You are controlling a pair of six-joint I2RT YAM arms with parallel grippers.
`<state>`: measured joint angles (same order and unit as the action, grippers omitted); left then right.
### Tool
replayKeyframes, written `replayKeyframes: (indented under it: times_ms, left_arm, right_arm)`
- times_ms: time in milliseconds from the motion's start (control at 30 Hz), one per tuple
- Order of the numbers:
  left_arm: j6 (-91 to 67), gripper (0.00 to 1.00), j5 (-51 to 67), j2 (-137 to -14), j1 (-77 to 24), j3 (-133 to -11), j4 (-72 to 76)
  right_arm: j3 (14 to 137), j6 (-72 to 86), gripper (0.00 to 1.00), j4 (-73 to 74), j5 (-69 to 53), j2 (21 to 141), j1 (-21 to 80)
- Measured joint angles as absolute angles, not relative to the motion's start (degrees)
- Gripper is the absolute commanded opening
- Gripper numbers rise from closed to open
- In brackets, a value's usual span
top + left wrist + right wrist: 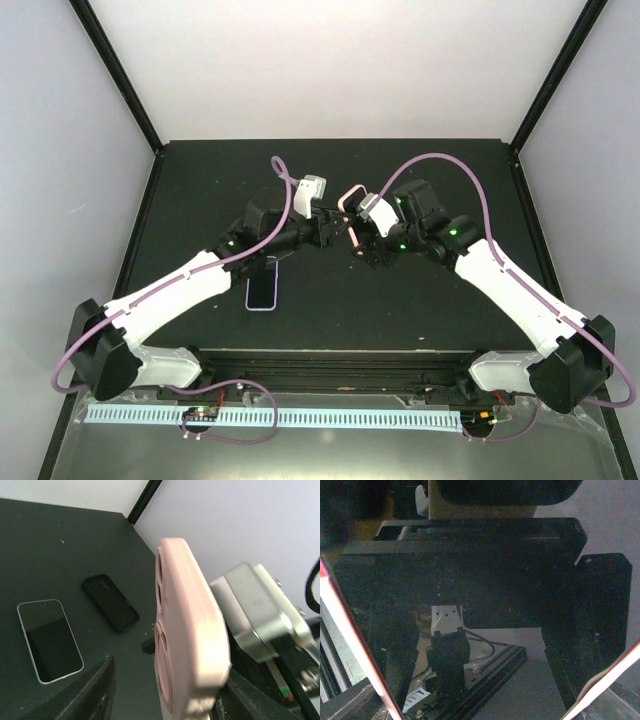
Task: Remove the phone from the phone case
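The salmon-pink phone case [187, 630] stands on edge in the air over the middle of the table, showing as a pink outline [350, 192] from above. My left gripper [167, 690] is open around it: one finger [95, 690] stands well apart from its ringed back and the other finger [245, 695] lies close to its far side. In the right wrist view the phone's dark glossy screen [470, 580] fills the frame, with the case's pink edges [350, 645] on both sides. My right gripper [480, 705] is shut on the case across its width. The two grippers [352, 232] meet there.
A second phone [50, 640] with a pale rim and dark screen lies flat on the black table [400, 300], below the left arm [262, 285]. A flat black slab [110, 601] lies beside it. Walls enclose the table on three sides.
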<state>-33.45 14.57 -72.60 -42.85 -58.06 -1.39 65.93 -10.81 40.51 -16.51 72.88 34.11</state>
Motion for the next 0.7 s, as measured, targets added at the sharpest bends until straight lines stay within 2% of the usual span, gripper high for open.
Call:
replayKeyframes:
  times_ms: [67,300,367,700]
  left_arm:
    - [-34.1,0.43,14.6,-74.2,-42.9,-58.6,-0.7]
    - [-35.9,0.33,16.8,-80.8,-42.9,-63.3,0.8]
    - [-36.5,0.27,17.4,-81.7,-42.9,-63.7,1.4]
    - [-38.4,0.23,19.1,-82.3,-42.8,-63.6,3.5]
  right_arm:
    - [65.9,-10.8,0.41,40.5,-16.2,72.8,34.3]
    - [65.9,-10.6,0.40,40.5,-14.7,72.7,34.6]
    - [65.9,-10.6,0.40,40.5,-14.1,72.7,34.7]
    - [65.9,-10.2,0.41,40.2,-12.6,72.7,34.7]
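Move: Just off the left fingertips, the pink phone in its case has its middle about 4 cm to the right, 2 cm ahead and 4 cm below that hand. The purple-rimmed phone lies on the table roughly 20 cm left, 15 cm back and 25 cm down; the empty black case, about 24 cm right, 3 cm ahead and equally low. The right hand already grips the pink phone, whose middle is some 4 cm above it and 1 cm ahead. Sliding right and forward by about 4 cm with its fingers either side of the pink phone's upper end, the left hand closes them from half open to roughly a quarter, pinching the front and back faces, then stops there. The right hand keeps its grip on the two long edges lower down and stays nearly in place. ##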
